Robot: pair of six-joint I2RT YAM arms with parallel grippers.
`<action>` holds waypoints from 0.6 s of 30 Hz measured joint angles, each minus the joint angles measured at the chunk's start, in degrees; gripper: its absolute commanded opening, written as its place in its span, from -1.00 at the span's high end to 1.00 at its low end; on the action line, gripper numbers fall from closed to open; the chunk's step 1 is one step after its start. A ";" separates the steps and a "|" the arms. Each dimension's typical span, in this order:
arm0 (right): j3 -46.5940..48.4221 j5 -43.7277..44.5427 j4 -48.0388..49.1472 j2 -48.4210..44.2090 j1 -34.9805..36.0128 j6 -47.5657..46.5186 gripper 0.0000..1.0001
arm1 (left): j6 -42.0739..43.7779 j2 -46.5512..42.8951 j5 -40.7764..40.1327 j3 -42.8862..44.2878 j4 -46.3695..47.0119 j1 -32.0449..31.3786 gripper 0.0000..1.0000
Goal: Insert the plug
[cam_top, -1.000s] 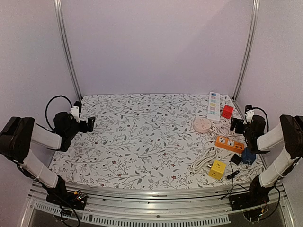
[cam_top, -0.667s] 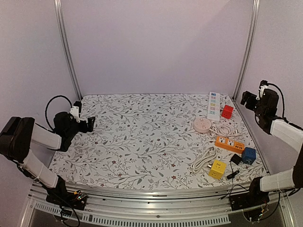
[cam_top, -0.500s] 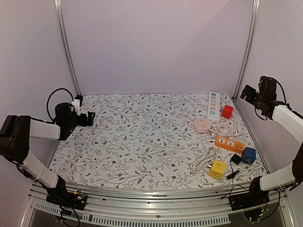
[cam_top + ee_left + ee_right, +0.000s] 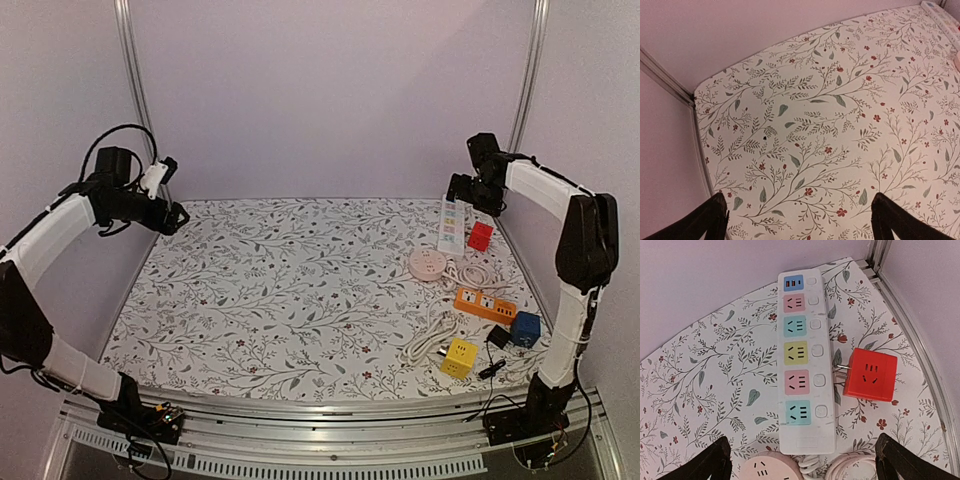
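A white power strip (image 4: 802, 375) with coloured sockets lies at the back right (image 4: 452, 223). Beside it sits a red cube adapter (image 4: 870, 374), whose metal prongs point at the strip without touching a socket. My right gripper (image 4: 805, 467) hovers above both, open and empty, and in the top view it hangs over the back right corner (image 4: 462, 190). A white plug on its cable (image 4: 425, 345) lies next to a yellow cube socket (image 4: 460, 357). My left gripper (image 4: 800, 227) is open over bare floral cloth, high at the back left (image 4: 172, 217).
A pink round socket (image 4: 427, 264) sits just in front of the white strip. An orange strip (image 4: 485, 304), a blue cube (image 4: 525, 329) and a black plug (image 4: 497, 338) lie along the right edge. Metal frame posts stand at both back corners.
Both arms have risen from low at the table's sides. The right one swung to the back over the white strip, the left one lifted toward the back left corner. Both grippers stayed open.
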 measured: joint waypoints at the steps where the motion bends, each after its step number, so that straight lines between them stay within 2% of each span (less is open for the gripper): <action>1: 3.74 -0.26 -1.44 3.89 -0.02 -0.31 -0.97 | 0.61 0.17 0.70 -0.02 -3.48 -0.11 -0.99; 5: 13.07 -2.12 -7.78 17.05 -0.04 -1.42 -0.98 | 1.88 0.37 2.34 -0.13 -10.34 -0.72 -0.99; 9: 19.63 -2.40 -13.46 25.88 -0.04 -1.90 -0.98 | 2.14 1.62 3.52 -0.13 -12.61 -1.64 -0.99; 18: 26.12 -4.04 -18.73 33.38 -0.11 -2.93 -0.94 | 1.88 6.62 4.94 0.11 -14.08 -4.00 -0.99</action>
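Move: The power strip points away from the right gripper: its middle lies about 8 cm ahead, 1 cm left and some 18 cm below. At much the same depth, the red plug lies 6 cm ahead and 6 cm right, the pink round socket 7 cm back and 6 cm left, and the white cord coil 10 cm back and 5 cm right. From the left gripper the power strip is roughly 17 cm ahead, 57 cm right and 24 cm down. Drop the right gripper about 17 cm onto the near part of the power strip, easing slightly forward early on, fast first and then slowing. Tip the fingers some 25 degrees further down and keep them wide open, one either side of the strip near its last sockets. Meanwhile lower the left gripper, still open and empty, drawing it back and to the right and tipping it down. ##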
